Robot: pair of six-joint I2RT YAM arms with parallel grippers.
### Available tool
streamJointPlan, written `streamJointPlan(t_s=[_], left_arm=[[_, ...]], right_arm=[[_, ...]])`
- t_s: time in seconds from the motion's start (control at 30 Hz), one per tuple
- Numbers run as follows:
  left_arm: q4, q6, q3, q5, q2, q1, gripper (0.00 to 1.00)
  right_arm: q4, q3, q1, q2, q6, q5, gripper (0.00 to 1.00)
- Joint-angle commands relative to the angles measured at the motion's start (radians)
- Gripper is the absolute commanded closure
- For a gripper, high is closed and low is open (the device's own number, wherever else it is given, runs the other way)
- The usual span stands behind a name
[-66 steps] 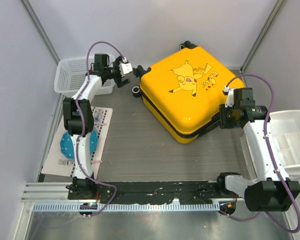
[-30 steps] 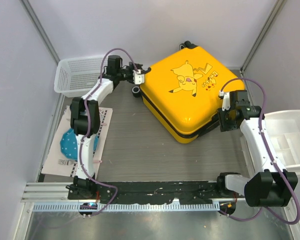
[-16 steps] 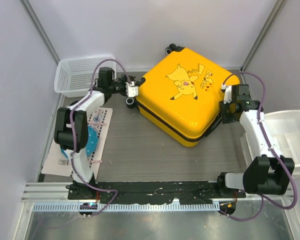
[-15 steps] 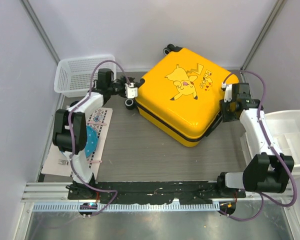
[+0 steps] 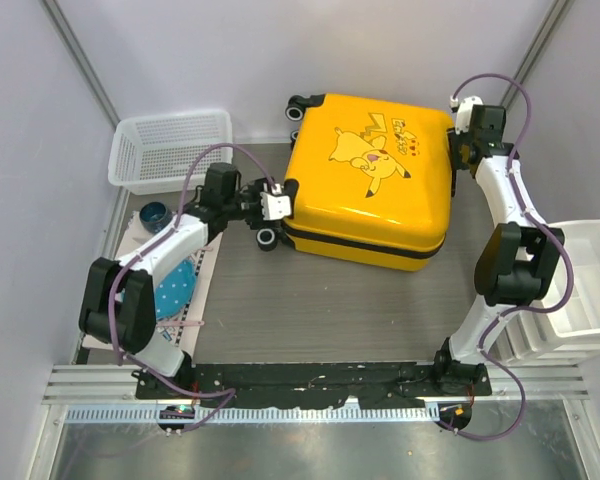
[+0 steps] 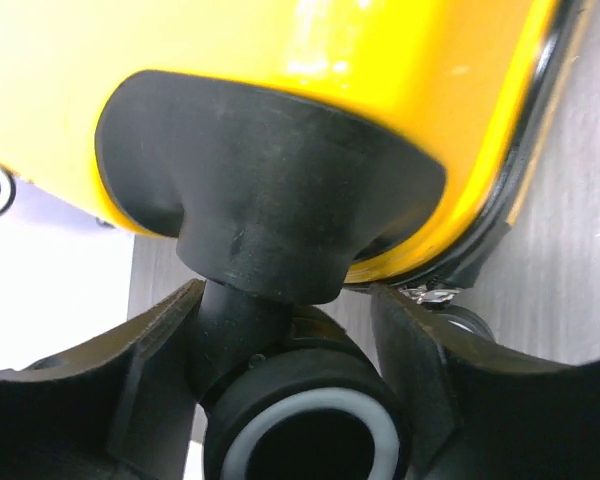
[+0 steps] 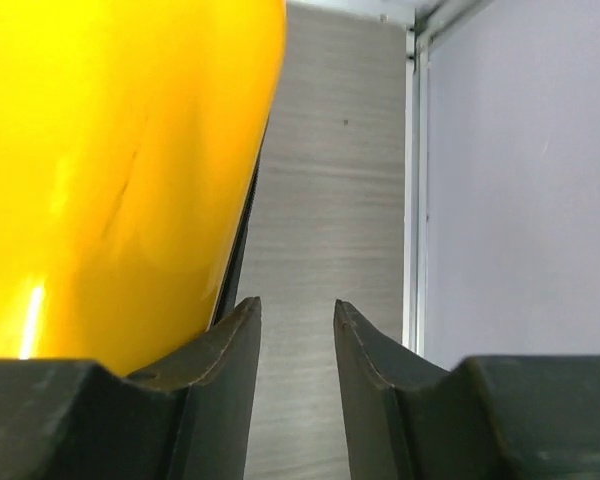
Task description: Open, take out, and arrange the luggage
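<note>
The luggage [image 5: 370, 175], a yellow hard-shell case with a Pikachu print, lies flat and zipped shut at the back middle of the table. My left gripper [image 5: 277, 205] is at its near-left corner. In the left wrist view, my left gripper [image 6: 285, 290] is open around the black wheel [image 6: 300, 420] and its stem under the wheel housing [image 6: 270, 190]. My right gripper [image 5: 460, 152] is at the case's far-right corner. In the right wrist view, my right gripper [image 7: 295, 302] stands open with only table between its fingers, the left finger against the yellow shell [image 7: 110, 170].
A white mesh basket [image 5: 170, 148] stands at the back left. White drawer bins [image 5: 580, 290] sit at the right edge. A paper mat with a blue plate [image 5: 170, 285] and a dark blue cup [image 5: 155, 215] lie left. The wall frame [image 7: 415, 180] runs close beside my right gripper.
The luggage has turned counterclockwise and its wheels swung toward the left. My left gripper came nearer with the wheel. My right arm stretched to the far-right corner.
</note>
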Motion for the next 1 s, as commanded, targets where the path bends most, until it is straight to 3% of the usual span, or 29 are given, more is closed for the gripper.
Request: streamJointPlan(t_s=[0.0,0.17,0.23,0.3,0.4,0.53,0.77,0.87,0.93,0.97], left_arm=[[-0.084,-0.185,-0.01,0.147,-0.07,-0.119,0.29],[-0.348,-0.168,-0.026,0.188,-0.187,-0.052,0.09],[-0.404,-0.217,-0.022,0.19,-0.221,-0.021,0.01],[-0.431,-0.278,-0.032,0.225,-0.241,0.011,0.0],[-0.364,-0.413,-0.093,0.276,-0.3,0.082,0.0],[-0.186,-0.533,-0.215,0.218,-0.389,0.087,0.0],[-0.005,-0.855,-0.26,0.059,-0.434,0.163,0.0],[0.003,-0.851,-0.28,0.093,-0.44,0.199,0.01],[0.05,-0.753,-0.314,0.096,-0.462,0.199,0.0],[0.035,-0.687,-0.315,0.162,-0.457,0.199,0.01]], right_arm=[[-0.016,0.059,0.045,-0.018,0.008,-0.242,0.52],[-0.115,0.002,0.035,-0.192,-0.09,-0.351,0.34],[-0.155,0.004,0.035,-0.229,-0.096,-0.388,0.32],[-0.212,0.008,0.035,-0.283,-0.12,-0.467,0.27],[-0.263,0.002,0.055,-0.335,-0.188,-0.546,0.24],[-0.323,0.024,0.103,-0.342,-0.234,-0.578,0.25],[-0.366,0.137,0.446,-0.26,-0.256,-0.504,0.26],[-0.366,0.146,0.52,-0.217,-0.225,-0.504,0.28],[-0.375,0.134,0.525,-0.219,-0.216,-0.527,0.28],[-0.396,0.133,0.525,-0.222,-0.214,-0.526,0.28]])
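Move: The yellow suitcase's middle lies about 21 cm left and 6 cm back of the right hand, some 10 cm lower, and about 17 cm right and 2 cm ahead of the left hand, some 7 cm lower. The left fingers are at its near upper wheels. From them the near lower wheel is some 8 cm back, 2 cm left and 13 cm down; the far wheels are about 18 cm ahead, 2 cm right. Right hand rises and swings some 30 cm left over the suitcase; left opens, backing 10 cm off the wheels. ##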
